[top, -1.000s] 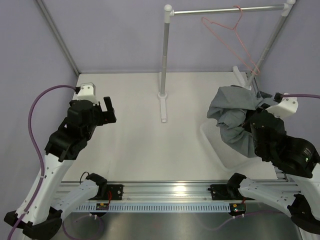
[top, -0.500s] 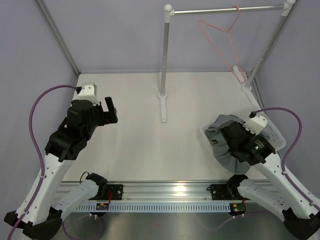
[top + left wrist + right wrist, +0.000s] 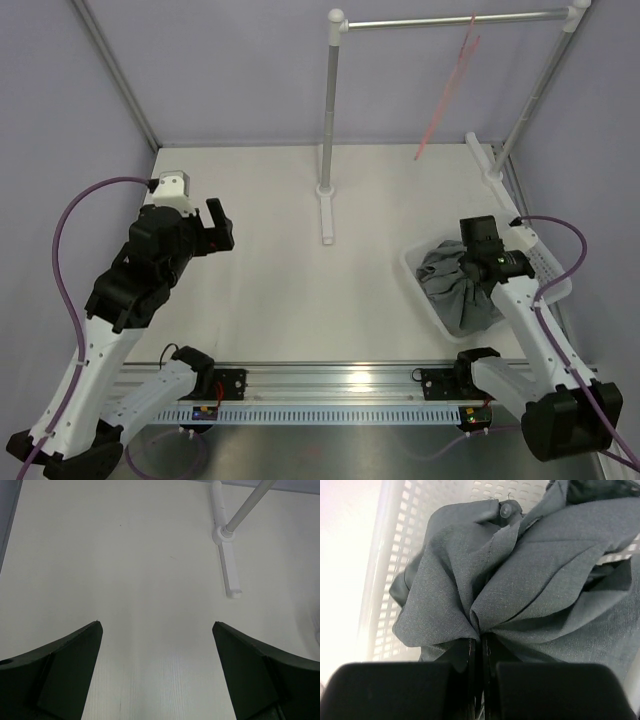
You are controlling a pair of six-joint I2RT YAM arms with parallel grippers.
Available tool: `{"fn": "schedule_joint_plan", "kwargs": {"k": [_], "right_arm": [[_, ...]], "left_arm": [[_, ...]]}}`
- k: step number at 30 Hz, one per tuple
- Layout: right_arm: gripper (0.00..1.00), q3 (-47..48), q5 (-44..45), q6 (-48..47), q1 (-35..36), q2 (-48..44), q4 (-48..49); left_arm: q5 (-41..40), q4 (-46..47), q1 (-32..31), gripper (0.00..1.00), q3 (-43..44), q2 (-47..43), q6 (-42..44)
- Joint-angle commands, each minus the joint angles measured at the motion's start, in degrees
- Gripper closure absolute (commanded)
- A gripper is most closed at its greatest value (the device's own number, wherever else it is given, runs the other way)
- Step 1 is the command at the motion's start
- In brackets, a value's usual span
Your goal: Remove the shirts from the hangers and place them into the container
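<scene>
The grey-green shirt point(image 3: 455, 288) lies bunched inside the white mesh container point(image 3: 552, 283) at the right of the table. My right gripper point(image 3: 472, 282) reaches down into it, shut on a pinched fold of the shirt point(image 3: 520, 590), with the container wall point(image 3: 395, 570) showing behind the cloth. The bare pink hanger point(image 3: 448, 90) dangles from the grey rail point(image 3: 450, 20), seen nearly edge-on. My left gripper point(image 3: 218, 222) hovers over the left of the table, open, its fingers point(image 3: 65, 665) wide apart with only bare tabletop between them.
The rack's left post point(image 3: 328, 110) stands on a white foot point(image 3: 326, 210) at the table's middle back; that foot point(image 3: 226, 560) also shows in the left wrist view. The right post point(image 3: 530, 95) rises behind the container. Purple cables trail from both arms.
My right arm has come down and carried the shirt into the container. The empty hanger has swung round on the rail to nearly edge-on. The left arm has barely moved.
</scene>
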Motion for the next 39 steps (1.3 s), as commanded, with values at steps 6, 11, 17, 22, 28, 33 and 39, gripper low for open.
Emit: {"fn": "schedule_joint_plan", "kwargs": {"k": [6,11,17,22,28,33,39], "right_arm": [[0.99,-1.25,-15.25,-0.29,-8.02,14.99,13.63],[0.92,-0.03,-20.62,-0.37,-9.25,22.54,15.84],[0.87,2.61,-22.47,-0.11,-9.16,26.68,17.15],[0.77,4.19,-25.46,2.35,-9.17,28.35,21.63],[0.59,9.81,-24.06,-0.71,-9.08,27.84,20.32],[0.29,13.24,-20.98,-6.34,-9.16,19.5,14.45],[0.09,19.04,-19.4,-14.95,-9.08,7.54,6.11]], "left_arm": [[0.33,1.89,0.21,0.01,-1.3,-2.14,-0.39],[-1.34,1.89,0.21,0.01,-1.56,-2.76,0.4],[-2.13,1.9,0.21,0.01,-1.3,-1.97,0.93],[-2.4,2.33,0.21,0.01,-0.51,-0.65,1.28],[-2.57,2.42,0.21,0.01,0.19,-0.12,1.28],[-2.57,2.42,0.21,0.01,1.42,-0.21,1.19],[-2.4,2.33,0.21,0.01,3.09,0.31,1.98]]}}
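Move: The container's middle lies about 9 cm below the right hand, some 2 cm back and 3 cm to its right, with the held shirt already bunched inside its rim. The rack's right foot stands about 25 cm ahead of that hand and 5 cm right, 12 cm below. From the idle left hand the container is some 62 cm to the right, 2 cm back and 26 cm lower. The right hand lowers the shirt about 9 cm, pushing forward, opens, letting go, then rises roughly 15 cm. ##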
